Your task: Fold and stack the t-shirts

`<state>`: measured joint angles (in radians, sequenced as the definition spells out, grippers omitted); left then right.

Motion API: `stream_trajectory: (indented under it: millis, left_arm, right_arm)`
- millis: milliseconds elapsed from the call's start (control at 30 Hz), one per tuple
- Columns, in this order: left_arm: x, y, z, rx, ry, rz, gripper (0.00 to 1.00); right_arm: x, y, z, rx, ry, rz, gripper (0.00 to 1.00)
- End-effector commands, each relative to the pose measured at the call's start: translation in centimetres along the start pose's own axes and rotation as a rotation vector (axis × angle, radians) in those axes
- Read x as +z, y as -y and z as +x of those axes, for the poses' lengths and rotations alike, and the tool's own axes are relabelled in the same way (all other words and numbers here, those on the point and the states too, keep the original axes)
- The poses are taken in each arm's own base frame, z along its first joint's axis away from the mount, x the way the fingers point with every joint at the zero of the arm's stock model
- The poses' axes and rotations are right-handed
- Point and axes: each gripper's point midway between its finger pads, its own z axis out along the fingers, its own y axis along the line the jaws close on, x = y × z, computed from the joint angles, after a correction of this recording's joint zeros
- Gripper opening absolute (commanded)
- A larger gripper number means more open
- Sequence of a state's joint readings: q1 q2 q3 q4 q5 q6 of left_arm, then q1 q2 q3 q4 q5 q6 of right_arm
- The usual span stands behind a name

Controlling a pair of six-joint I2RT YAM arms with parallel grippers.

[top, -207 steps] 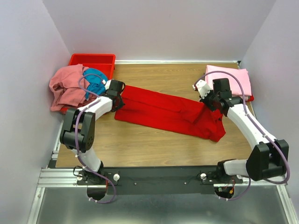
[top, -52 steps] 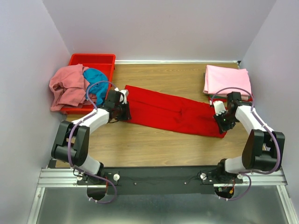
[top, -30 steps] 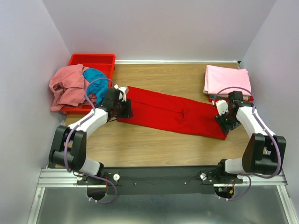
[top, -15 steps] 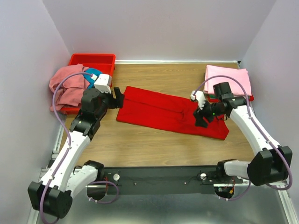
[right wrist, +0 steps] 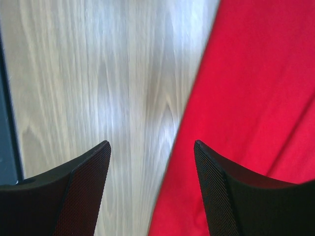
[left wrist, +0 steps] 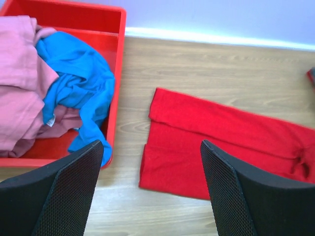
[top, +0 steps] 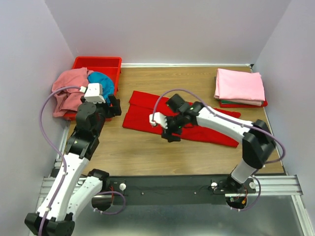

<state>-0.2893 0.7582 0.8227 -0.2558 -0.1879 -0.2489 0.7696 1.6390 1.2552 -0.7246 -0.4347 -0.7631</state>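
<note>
A bright red t-shirt (top: 142, 110) lies flat on the wooden table as a long folded strip, running from left of centre to the right. My left gripper (top: 114, 105) hangs open above the table between the red bin and the shirt's left end (left wrist: 206, 142), with nothing in its jaws (left wrist: 151, 143). My right gripper (top: 170, 132) stands open over the near edge of the strip at its middle. In the right wrist view (right wrist: 151, 143), one finger is over bare wood and the other over red cloth (right wrist: 256, 98). A folded light pink t-shirt (top: 239, 86) tops a small stack at the back right.
A rigid red bin (top: 98, 63) stands at the back left. It holds a crumpled salmon pink shirt (top: 69, 91) that spills over its left rim and a teal blue shirt (top: 102, 81). The left wrist view shows the bin (left wrist: 74, 14) and the blue shirt (left wrist: 78, 78) draped over its near wall.
Both grippers have let go of the red shirt's ends and opened. The left arm rose and drew back toward the bin. The right arm swung left to the middle of the shirt's near edge.
</note>
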Motion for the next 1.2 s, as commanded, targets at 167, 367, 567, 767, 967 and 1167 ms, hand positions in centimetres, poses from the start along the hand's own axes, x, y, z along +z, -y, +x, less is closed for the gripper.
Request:
stream_trajectory:
  millis: [167,367,567,767,967,1167]
  left_arm:
    - [-5.3,0.0,-5.3,-0.103,0.158,0.021,0.88]
    - [-7.0,-0.1,-7.3,-0.1,0.214,0.026,0.88]
    - [-8.7,-0.2,-8.9,-0.09,0.261,0.029,0.88]
    - [-10.3,-0.3,-9.9,-0.09,0.303,0.041,0.88]
    - [-11.6,-0.5,-10.8,-0.095,0.351,0.044,0.9]
    - [-12.3,-0.4,-10.1,-0.107,0.347,0.066,0.9]
  right_arm:
    - [6.0,0.9,-4.0,-0.089,-0.099,0.132,0.75]
    - [9.2,1.0,-5.0,-0.068,-0.135,0.15,0.75]
    - [10.8,1.1,-5.9,-0.076,-0.156,0.172,0.76]
    - [11.6,1.7,-7.1,-0.068,-0.152,0.203,0.76]
    - [13.2,2.5,-7.9,-0.043,-0.156,0.227,0.76]
    - [15.1,4.7,-7.2,-0.008,-0.218,0.339,0.76]
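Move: The near left corner of the folded red t-shirt lies about 21 cm to the right hand's left, 9 cm ahead and 9 cm below; the left hand has it some 2 cm ahead, 3 cm right and 26 cm below. From the right hand, the blue t-shirt is roughly 31 cm left and 21 cm ahead at about its height, and the red bin's middle 34 cm left, 22 cm ahead, 5 cm below. Open right hand sweeps 14 cm left, sinking towards the red shirt's near left corner; left hand rises 12 cm, retreating. ##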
